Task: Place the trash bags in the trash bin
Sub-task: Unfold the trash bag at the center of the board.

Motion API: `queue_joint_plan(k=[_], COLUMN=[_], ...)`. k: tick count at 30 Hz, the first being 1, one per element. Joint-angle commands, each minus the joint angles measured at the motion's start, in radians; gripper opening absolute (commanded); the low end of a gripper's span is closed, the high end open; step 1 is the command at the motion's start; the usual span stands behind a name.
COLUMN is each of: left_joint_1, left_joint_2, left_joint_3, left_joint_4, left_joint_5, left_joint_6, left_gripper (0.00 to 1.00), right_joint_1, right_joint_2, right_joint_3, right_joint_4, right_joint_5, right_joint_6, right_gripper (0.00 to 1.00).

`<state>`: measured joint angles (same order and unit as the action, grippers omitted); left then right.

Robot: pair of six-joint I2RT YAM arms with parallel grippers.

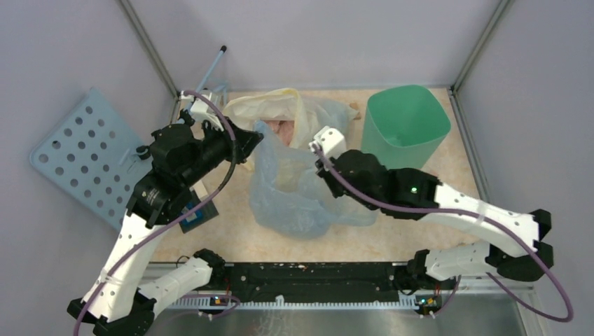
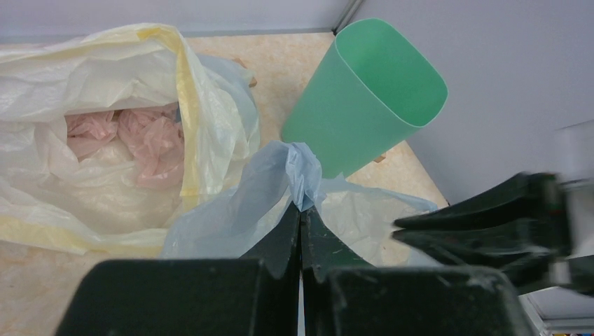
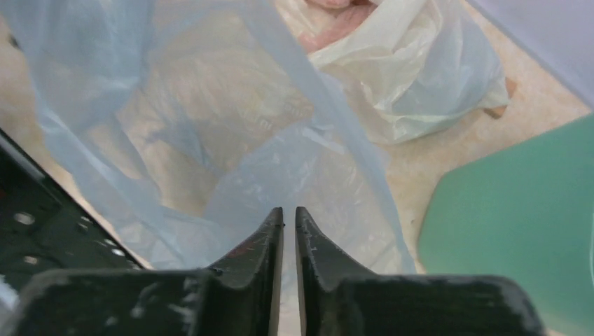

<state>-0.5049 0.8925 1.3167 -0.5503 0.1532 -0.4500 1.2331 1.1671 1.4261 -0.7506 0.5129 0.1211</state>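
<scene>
The trash bag (image 1: 294,199), thin see-through pale-blue plastic, is held up and spread over the middle of the table. My left gripper (image 1: 256,137) is shut on a bunched bit of the bag's rim (image 2: 302,175). My right gripper (image 1: 319,162) is at the bag's right edge. Its jaws (image 3: 288,210) stand almost together with a narrow slit, and the blue film (image 3: 210,140) hangs right in front of them. Whether film is pinched in the slit does not show. The mint-green trash bin (image 1: 406,126) stands upright at the back right, its inside bare (image 2: 392,77).
A whitish bag with a yellow rim (image 1: 280,105), with pink crumpled plastic (image 2: 140,136) inside, lies behind the blue bag. A pale-blue perforated board (image 1: 84,157) leans at the far left. Grey walls and metal posts close in the table.
</scene>
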Motion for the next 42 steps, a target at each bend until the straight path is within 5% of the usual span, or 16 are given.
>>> queue_joint_plan(k=[1, 12, 22, 29, 33, 42], left_joint_1=[0.004, 0.004, 0.003, 0.003, 0.003, 0.003], left_joint_2=[-0.007, -0.018, -0.031, -0.056, -0.066, -0.060], left_joint_3=[0.057, 0.068, 0.051, 0.114, 0.162, 0.191], left_joint_4=[0.027, 0.035, 0.078, 0.022, -0.020, -0.111], left_joint_5=[0.024, 0.078, 0.140, 0.063, 0.032, -0.140], left_joint_6=[0.016, 0.011, -0.030, 0.013, 0.040, 0.141], left_gripper=[0.00, 0.00, 0.00, 0.00, 0.00, 0.00], right_joint_1=[0.006, -0.137, -0.146, -0.165, -0.169, -0.168], right_joint_2=[0.079, 0.141, 0.307, 0.403, 0.430, 0.438], right_joint_3=[-0.089, -0.325, -0.302, -0.400, -0.406, -0.299], right_joint_4=[0.135, 0.449, 0.619, 0.699, 0.635, 0.189], right_joint_5=[-0.034, -0.477, -0.508, -0.602, -0.575, -0.234], right_joint_6=[-0.044, -0.045, -0.078, -0.011, 0.016, 0.109], right_gripper=[0.00, 0.00, 0.00, 0.00, 0.00, 0.00])
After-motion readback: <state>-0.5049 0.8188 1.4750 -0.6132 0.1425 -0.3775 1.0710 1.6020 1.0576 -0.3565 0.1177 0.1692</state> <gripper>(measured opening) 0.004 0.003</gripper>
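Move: The loose body of the blue bag sags over the board about 25 cm below the right hand, some 3 cm ahead and 4 cm to its left. The green bin stands about 20 cm farther out than that hand and 21 cm to its right; the yellow-rimmed bag is some 28 cm ahead and 10 cm to the left. The left hand already pinches the blue bag's rim, the body hanging roughly 33 cm below, 8 cm to the right and 2 cm back. With its last gap shutting on nothing, the right hand drives its fingertips down some 25 cm onto the blue bag's film, sweeping left on the way and swinging partly back right at the end while tipping about 25 degrees further down. The left hand keeps its pinch on the rim, easing back slowly, then lifting more quickly to finish about 7 cm higher. ##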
